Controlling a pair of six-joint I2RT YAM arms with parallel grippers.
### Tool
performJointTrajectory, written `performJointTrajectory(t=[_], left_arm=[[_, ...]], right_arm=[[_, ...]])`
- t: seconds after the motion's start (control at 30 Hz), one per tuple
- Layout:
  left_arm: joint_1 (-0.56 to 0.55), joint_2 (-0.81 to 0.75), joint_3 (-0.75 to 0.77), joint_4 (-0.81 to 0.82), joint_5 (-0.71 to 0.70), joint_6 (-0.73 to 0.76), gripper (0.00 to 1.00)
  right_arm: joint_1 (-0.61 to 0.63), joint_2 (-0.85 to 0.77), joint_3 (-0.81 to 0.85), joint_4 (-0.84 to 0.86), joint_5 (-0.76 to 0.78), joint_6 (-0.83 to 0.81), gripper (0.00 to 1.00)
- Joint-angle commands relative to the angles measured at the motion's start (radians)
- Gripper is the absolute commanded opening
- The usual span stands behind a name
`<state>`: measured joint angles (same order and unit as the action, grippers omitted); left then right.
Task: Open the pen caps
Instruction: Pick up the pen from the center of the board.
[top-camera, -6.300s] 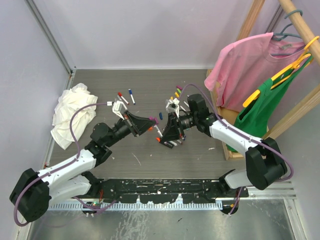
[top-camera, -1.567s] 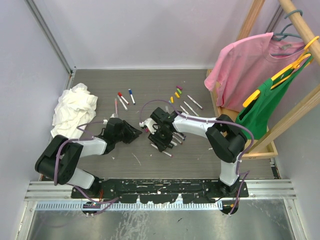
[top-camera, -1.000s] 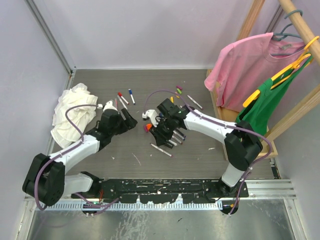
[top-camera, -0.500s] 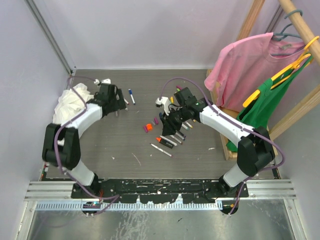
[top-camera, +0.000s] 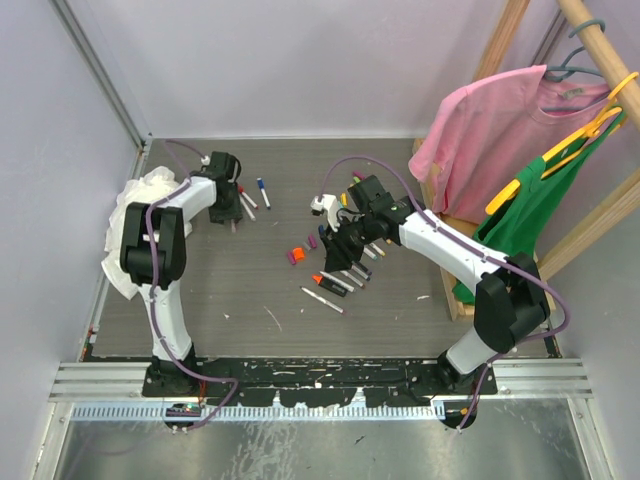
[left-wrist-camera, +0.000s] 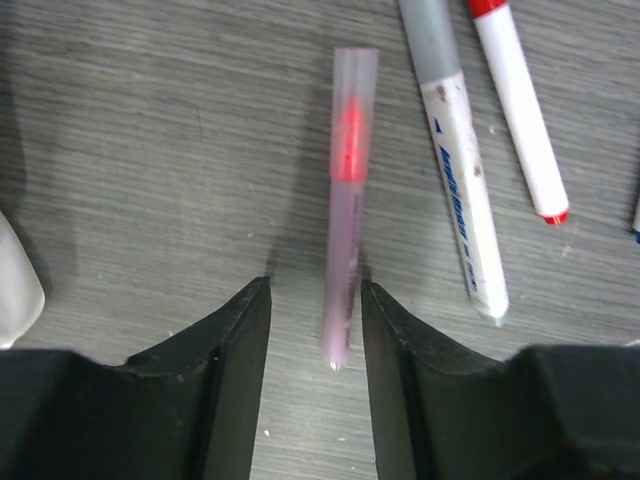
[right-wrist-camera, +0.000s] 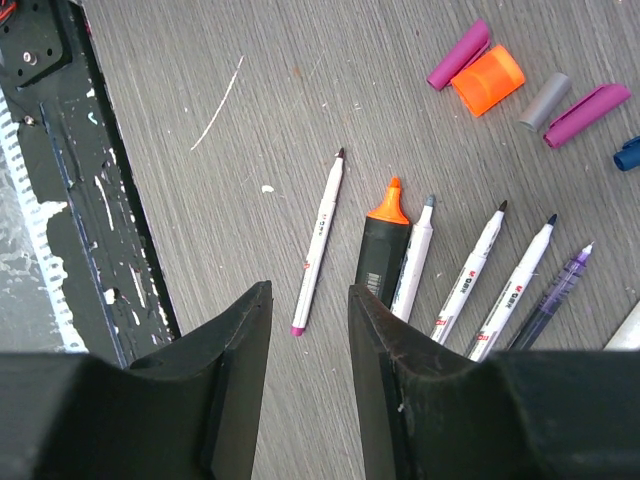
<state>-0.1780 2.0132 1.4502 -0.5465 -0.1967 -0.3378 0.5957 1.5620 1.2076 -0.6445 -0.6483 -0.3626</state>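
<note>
A pink pen (left-wrist-camera: 345, 240) with a frosted cap (left-wrist-camera: 355, 80) lies on the table. My left gripper (left-wrist-camera: 315, 290) is open and straddles the pen's bare end, with a gap on each side. Beside it lie a grey-capped pen (left-wrist-camera: 455, 170) and a red-capped pen (left-wrist-camera: 515, 110). My right gripper (right-wrist-camera: 308, 295) is open and empty above several uncapped pens (right-wrist-camera: 470, 275) and an orange highlighter (right-wrist-camera: 380, 260). Loose pen caps lie beyond them: magenta (right-wrist-camera: 458, 55), orange (right-wrist-camera: 487, 80), grey (right-wrist-camera: 544, 100), purple (right-wrist-camera: 585, 113). From above, the left gripper (top-camera: 230, 212) is far left and the right gripper (top-camera: 338, 258) is at centre.
A white rag (top-camera: 135, 230) lies at the left wall next to the left arm. A wooden rack with a pink shirt (top-camera: 490, 130) and a green garment (top-camera: 520, 225) stands on the right. More caps (top-camera: 355, 182) lie at the back. A blue-capped pen (top-camera: 262, 190) lies by the left gripper.
The left arm swung from the centre out to the far-left pens and settled over the pink pen. The right arm shifted a little, then held still. Orange and purple caps now lie mid-table.
</note>
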Motion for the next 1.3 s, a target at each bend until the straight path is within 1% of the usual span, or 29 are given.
performJointTrajectory(t=[0.0,0.07,0.17,0.37,0.5,0.6,0.67,0.73,0.87,1.0,1.1,1.27], left_arm=[[0.019,0.030,0.082,-0.049,0.060,0.032,0.40],[0.021,0.049,0.103,-0.059,0.065,0.035,0.38],[0.028,0.073,0.128,-0.071,0.085,0.034,0.32],[0.050,0.105,0.141,-0.076,0.127,0.022,0.24],[0.060,0.100,0.131,-0.076,0.134,0.021,0.12],[0.064,0.077,0.105,-0.064,0.126,0.018,0.09],[0.064,0.047,0.080,-0.047,0.115,0.018,0.04],[0.064,0.007,0.045,-0.023,0.100,0.015,0.00],[0.064,-0.086,-0.044,0.037,0.089,-0.001,0.00],[0.064,-0.198,-0.152,0.110,0.111,-0.035,0.00],[0.063,-0.294,-0.253,0.186,0.156,-0.074,0.00],[0.051,-0.503,-0.483,0.382,0.280,-0.157,0.00]], right_arm=[[0.003,-0.029,0.004,0.020,-0.006,-0.014,0.42],[0.003,-0.025,0.004,0.020,-0.007,-0.015,0.42],[0.003,-0.023,0.002,0.020,-0.007,-0.015,0.42],[0.002,-0.026,0.001,0.020,-0.007,-0.017,0.42],[0.002,-0.029,0.001,0.019,-0.012,-0.018,0.42],[0.001,-0.029,0.001,0.020,-0.018,-0.017,0.42],[0.001,-0.031,0.001,0.020,-0.027,-0.017,0.42],[-0.002,-0.034,0.000,0.020,-0.039,-0.018,0.42],[-0.005,-0.037,-0.002,0.020,-0.065,-0.017,0.42],[-0.008,-0.042,-0.004,0.020,-0.091,-0.016,0.42],[-0.016,-0.050,-0.006,0.022,-0.116,-0.016,0.42],[-0.037,-0.068,-0.015,0.034,-0.174,-0.001,0.42]])
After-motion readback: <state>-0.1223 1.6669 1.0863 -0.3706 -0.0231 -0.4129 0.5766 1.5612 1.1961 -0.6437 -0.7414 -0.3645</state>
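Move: The pink pen lies lengthwise between the left hand's open fingers, its middle about 4 cm ahead of that hand, 1 cm to its right and 1 cm below. At that same level, the grey marker is some 7 cm ahead and 5 cm right of the hand, the red marker 9 ahead and 6 right, the blue marker 10 ahead and 10 right. From the right hand, the pen is roughly 13 cm ahead, 28 cm left and 12 cm below. The pink pen's barrel is pinched near its rear end as the left hand edges 1.5 cm forward and slightly down, closing its half-open fingers. Keeping that grip, the hand draws back nearly 7 cm, away from the grey and red markers, and late in that pull rises about 4 cm, the wrist tilting some 15 degrees. ##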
